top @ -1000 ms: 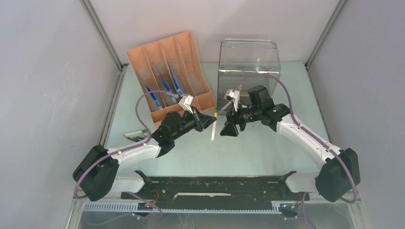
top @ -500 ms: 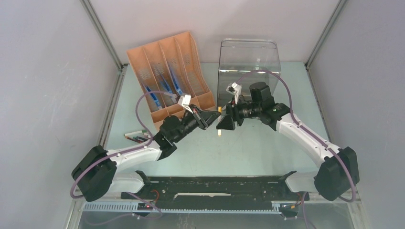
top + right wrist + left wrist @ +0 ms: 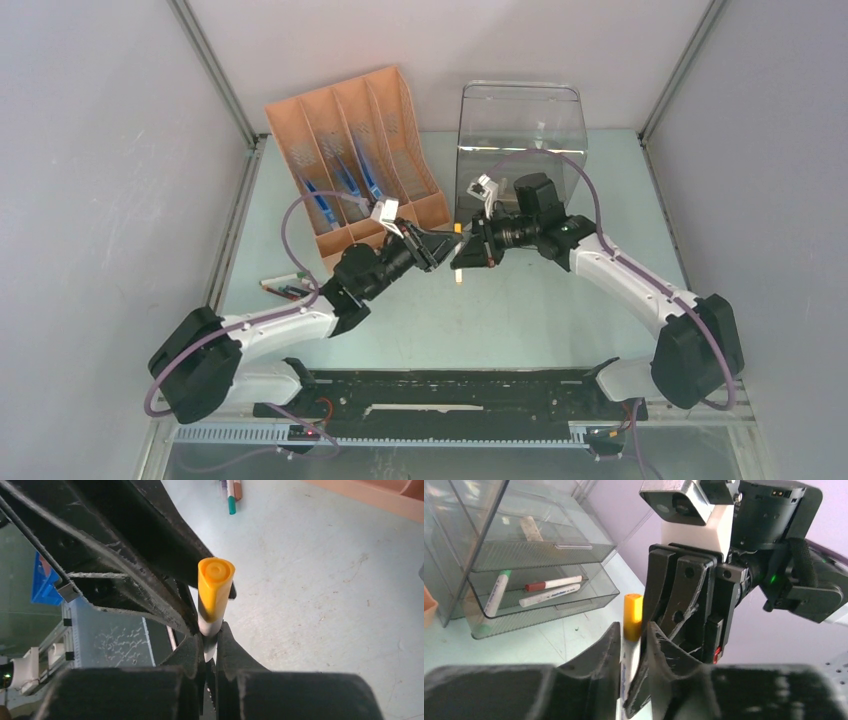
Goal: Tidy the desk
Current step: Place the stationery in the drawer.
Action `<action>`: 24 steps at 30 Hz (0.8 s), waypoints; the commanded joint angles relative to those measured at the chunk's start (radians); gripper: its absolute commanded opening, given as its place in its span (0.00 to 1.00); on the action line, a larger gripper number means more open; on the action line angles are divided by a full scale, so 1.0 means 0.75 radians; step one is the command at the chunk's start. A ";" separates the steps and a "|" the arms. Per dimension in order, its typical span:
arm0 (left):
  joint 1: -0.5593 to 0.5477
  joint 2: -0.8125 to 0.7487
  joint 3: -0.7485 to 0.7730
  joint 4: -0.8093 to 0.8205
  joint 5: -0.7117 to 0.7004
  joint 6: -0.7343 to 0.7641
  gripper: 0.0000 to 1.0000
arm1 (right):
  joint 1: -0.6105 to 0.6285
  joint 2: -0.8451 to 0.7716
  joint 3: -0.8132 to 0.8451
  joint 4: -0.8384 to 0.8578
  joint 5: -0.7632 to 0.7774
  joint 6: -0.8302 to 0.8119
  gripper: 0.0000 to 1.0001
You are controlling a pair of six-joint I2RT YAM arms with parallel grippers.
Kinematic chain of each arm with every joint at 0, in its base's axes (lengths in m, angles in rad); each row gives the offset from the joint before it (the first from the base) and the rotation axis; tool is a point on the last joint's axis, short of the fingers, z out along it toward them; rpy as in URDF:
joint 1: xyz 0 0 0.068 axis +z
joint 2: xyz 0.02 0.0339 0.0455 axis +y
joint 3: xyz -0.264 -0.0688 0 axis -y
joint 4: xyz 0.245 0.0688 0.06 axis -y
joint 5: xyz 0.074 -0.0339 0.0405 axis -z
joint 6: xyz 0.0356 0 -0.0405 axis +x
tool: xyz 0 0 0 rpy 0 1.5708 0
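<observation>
A white marker with an orange cap hangs upright above the middle of the pale green desk, between both grippers. My right gripper comes from the right and is shut on the marker's white barrel, well below the cap. My left gripper faces it from the left. Its jaws stand narrowly apart around the same marker, with a thin gap on one side. The left gripper and right gripper nearly touch.
An orange file rack holding blue items stands at the back left. A clear drawer unit at the back centre holds several markers. Loose pens lie on the desk at the left.
The left arm lifted the marker upright toward the right gripper. The right gripper closed on its barrel, and the left jaws loosened slightly.
</observation>
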 commanded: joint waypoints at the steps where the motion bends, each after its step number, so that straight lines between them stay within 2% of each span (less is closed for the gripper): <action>1: -0.008 -0.114 0.008 -0.042 -0.038 0.125 0.40 | 0.057 0.004 0.015 -0.031 0.065 -0.100 0.00; 5: -0.007 -0.278 -0.032 -0.232 -0.240 0.270 0.73 | 0.064 0.016 0.060 -0.136 0.110 -0.242 0.00; 11: -0.002 -0.488 -0.074 -0.476 -0.502 0.473 0.99 | 0.074 -0.006 0.130 -0.388 0.218 -0.664 0.00; 16: 0.014 -0.565 -0.115 -0.588 -0.622 0.500 1.00 | 0.087 -0.060 0.097 -0.431 0.561 -0.854 0.00; 21: 0.038 -0.584 -0.165 -0.575 -0.627 0.463 1.00 | 0.081 -0.103 -0.018 -0.257 1.033 -0.922 0.00; 24: 0.045 -0.572 -0.174 -0.565 -0.622 0.456 1.00 | 0.042 -0.129 -0.061 -0.163 1.120 -0.907 0.00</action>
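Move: My right hand already grips the orange-capped marker below its cap. The open drawer lies about 15 cm ahead of this hand, 12 cm to its right and 13 cm lower; the front compartment of the orange rack is also some 15 cm ahead but 6 cm left, similarly low. The marker's middle is directly under my left fingertips, about 3 cm down; loose markers lie roughly 37 cm left of that hand, 2 cm back and 20 cm below. I open my left fingers wide and come free of the marker, drawing that hand some 12 cm left, rising a little before sinking, as it turns counter-clockwise. My right hand keeps its closed grip and, after easing down and slightly back, carries the marker right, down and forward towards the open drawer, about 11 cm overall, tipping its fingers steeply downward. ##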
